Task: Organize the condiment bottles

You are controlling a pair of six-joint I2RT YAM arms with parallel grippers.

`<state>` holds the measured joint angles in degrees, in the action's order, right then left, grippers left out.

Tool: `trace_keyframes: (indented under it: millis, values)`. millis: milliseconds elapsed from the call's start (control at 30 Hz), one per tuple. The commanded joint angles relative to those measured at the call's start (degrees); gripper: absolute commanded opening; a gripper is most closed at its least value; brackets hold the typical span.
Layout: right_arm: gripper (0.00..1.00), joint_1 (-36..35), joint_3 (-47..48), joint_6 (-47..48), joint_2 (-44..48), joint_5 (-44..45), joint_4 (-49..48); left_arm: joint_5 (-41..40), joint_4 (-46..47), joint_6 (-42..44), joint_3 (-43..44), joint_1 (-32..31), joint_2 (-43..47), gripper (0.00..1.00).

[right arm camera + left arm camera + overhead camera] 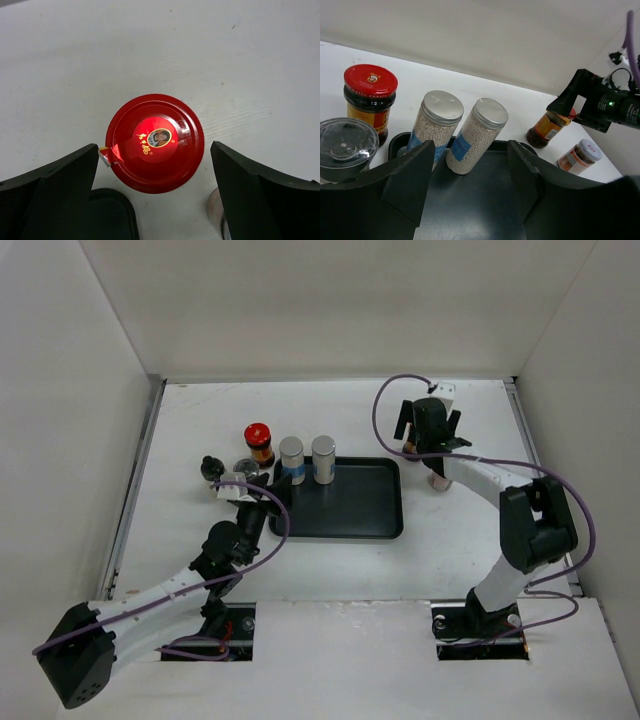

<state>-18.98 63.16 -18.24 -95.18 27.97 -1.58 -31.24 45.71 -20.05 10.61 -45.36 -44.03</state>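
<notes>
Two silver-capped cylinders [291,458] [323,457] stand at the back left of the black tray [350,512]; they also show in the left wrist view [436,125] [477,134]. A red-lidded jar [258,441], a clear shaker [245,469] and a black-capped bottle [211,467] stand left of the tray. My left gripper [470,185] is open and empty, low over the tray's left end. My right gripper [154,147] is open, its jaws on either side of the second red-lidded jar [155,142] without touching it. A silvery-lidded jar [440,481] stands right of the tray.
White walls enclose the table on the left, back and right. The tray's corner [107,215] lies just beside the jar under my right gripper. The red-lidded jar [370,97] and the shaker [345,145] crowd my left gripper's left side.
</notes>
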Motion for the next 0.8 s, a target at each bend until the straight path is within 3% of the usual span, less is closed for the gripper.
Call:
trace_keyframes:
  millis: [0, 67, 333, 533, 767]
  values:
    - [1.00, 0.9, 3.2, 1.4, -2.5, -1.9, -0.3, 0.9, 4.2, -1.0, -0.2, 0.7, -0.4, 0.59]
    - [1.00, 0.9, 3.9, 1.4, -4.0, -2.0, -0.3, 0.7, 4.2, -1.1, -0.2, 0.8, -0.4, 0.59]
    - [0.64, -0.3, 0.8, 3.8, -0.6, 5.0, -10.2, 0.7, 4.9, -1.6, -0.4, 1.6, -1.6, 0.60]
    - [0.63, -4.8, -2.3, 5.9, 8.4, 5.5, -14.4, 0.9, 5.8, -1.7, -0.5, 1.7, -2.6, 0.60]
    - [0.63, -15.2, -8.7, 3.4, 14.3, 2.1, -15.8, 0.6, 5.9, -1.9, -0.8, 2.1, -2.3, 0.60]
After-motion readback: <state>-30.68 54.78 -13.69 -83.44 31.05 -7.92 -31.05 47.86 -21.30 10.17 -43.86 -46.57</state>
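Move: The red-lidded jar stands almost under my right hand's open fingers, its middle about 1 cm ahead and 6 cm below. The pale-lidded jar is roughly 6 cm back, 8 cm to the right and 8 cm down. The black tray's middle lies some 11 cm back, 20 cm left and 12 cm down. From my left hand the red-lidded jar is about 19 cm ahead, 38 cm right and 14 cm below. I sink my right hand another 3 cm or so over the red-lidded jar and close the fingers around its upper part. After a short pause with the grip set I lift about 8 cm, swinging left and back towards the tray, fingers tipping up a little and the hand turning some 10 degrees counter-clockwise. ##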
